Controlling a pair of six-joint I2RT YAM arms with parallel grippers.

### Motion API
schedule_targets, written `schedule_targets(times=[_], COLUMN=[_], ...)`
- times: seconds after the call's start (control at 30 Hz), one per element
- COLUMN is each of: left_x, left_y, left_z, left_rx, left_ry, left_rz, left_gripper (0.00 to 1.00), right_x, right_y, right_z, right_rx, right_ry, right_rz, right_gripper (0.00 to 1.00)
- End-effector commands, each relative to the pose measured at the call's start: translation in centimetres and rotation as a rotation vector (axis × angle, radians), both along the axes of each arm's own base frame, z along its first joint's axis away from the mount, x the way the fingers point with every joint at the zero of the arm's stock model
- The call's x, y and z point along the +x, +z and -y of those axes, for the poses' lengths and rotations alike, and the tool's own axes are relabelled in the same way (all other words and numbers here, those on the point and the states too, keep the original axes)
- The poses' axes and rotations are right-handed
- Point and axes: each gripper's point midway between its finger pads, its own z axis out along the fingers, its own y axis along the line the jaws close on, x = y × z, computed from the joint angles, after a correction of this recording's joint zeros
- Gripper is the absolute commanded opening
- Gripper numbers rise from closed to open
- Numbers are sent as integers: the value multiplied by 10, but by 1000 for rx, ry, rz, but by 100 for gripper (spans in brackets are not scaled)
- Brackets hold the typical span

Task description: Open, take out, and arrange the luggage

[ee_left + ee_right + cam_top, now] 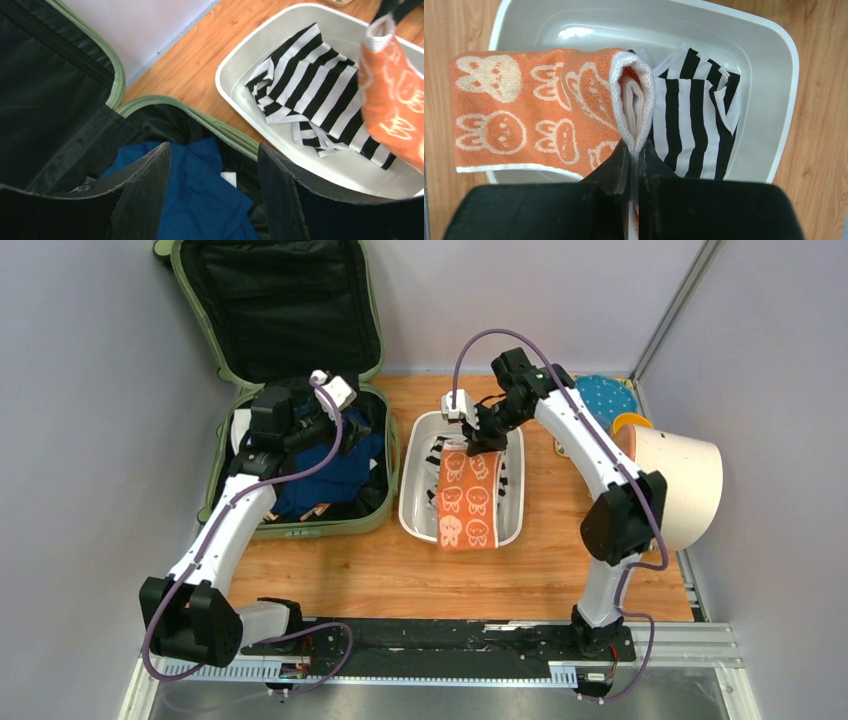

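Observation:
The sage-green luggage (225,375) lies open at the back left, its lid up against the wall and its black lining showing. Blue clothing (335,475) fills its lower half. My left gripper (215,165) hangs open just above that blue cloth (200,200), nothing between its fingers. My right gripper (636,150) is shut on the white hem of an orange rabbit-print towel (529,110), which hangs over the white tub (418,505). A black-and-white striped garment (696,125) lies in the tub under the towel.
At the back right are a cream cylinder (675,485) on its side and a teal dotted thing (607,395). The wooden table (400,575) ends at a black rail by the arm bases. Grey walls close in on the left and right.

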Motion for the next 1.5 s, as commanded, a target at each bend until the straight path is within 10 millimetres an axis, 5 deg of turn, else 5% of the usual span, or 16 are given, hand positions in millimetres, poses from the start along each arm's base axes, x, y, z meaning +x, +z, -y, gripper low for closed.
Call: schedule_targets(times=[0.0, 0.17, 0.3, 0.37, 0.4, 0.5, 0.7, 0.93, 1.1, 1.27, 1.47], left_x=[1, 6, 10, 19, 18, 21, 29, 69, 90, 118, 131], left_y=[-14, -43, -65, -71, -78, -97, -124, -88, -71, -72, -97], left_z=[-9, -20, -36, -45, -54, -66, -97, -158, -195, -204, -198], left_rx=[62, 132, 139, 128, 129, 160, 166, 21, -41, -18, 29], left_ry=[23, 51, 86, 123, 142, 159, 194, 319, 383, 361, 208], left_rz=[-7, -204, -352, -401, -444, -523, -611, -591, -543, -469, -442], left_gripper=[73, 74, 74, 74, 74, 74, 73, 73, 73, 74, 74], right_x=[29, 55, 83, 91, 94, 100, 90, 75, 71, 74, 76], right_y=[-12, -46, -67, -70, -67, -53, -12, 26, 35, 35, 32], right_z=[-11, -15, -17, -16, -18, -21, -31, -44, -57, -64, -64], right_rx=[7, -32, -52, -60, -51, -6, 123, 259, 341, 364, 353], right_ry=[11, -62, -150, -206, -222, -307, -392, -409, -402, -403, -406], right_rz=[12, -33, -17, -18, -13, -20, -51, -107, -156, -191, -197], right_gripper=[0, 0, 9, 21, 42, 66, 72, 72, 72, 72, 72])
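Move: The right hand holds the orange towel over the tray; the striped cloth in it lies about 2 cm back, 2 cm left and 15 cm below. The suitcase handle is level with that hand, some 19 cm to its left and 12 cm below. From the open left hand, the blue clothes are roughly 13 cm left, 3 cm ahead and 20 cm down, with the white garment 15 cm farther left, 2 cm farther out. Right hand sinks forward some 10 cm, releases the towel, rises; left sweeps 20 cm left-forward over blue clothes. ##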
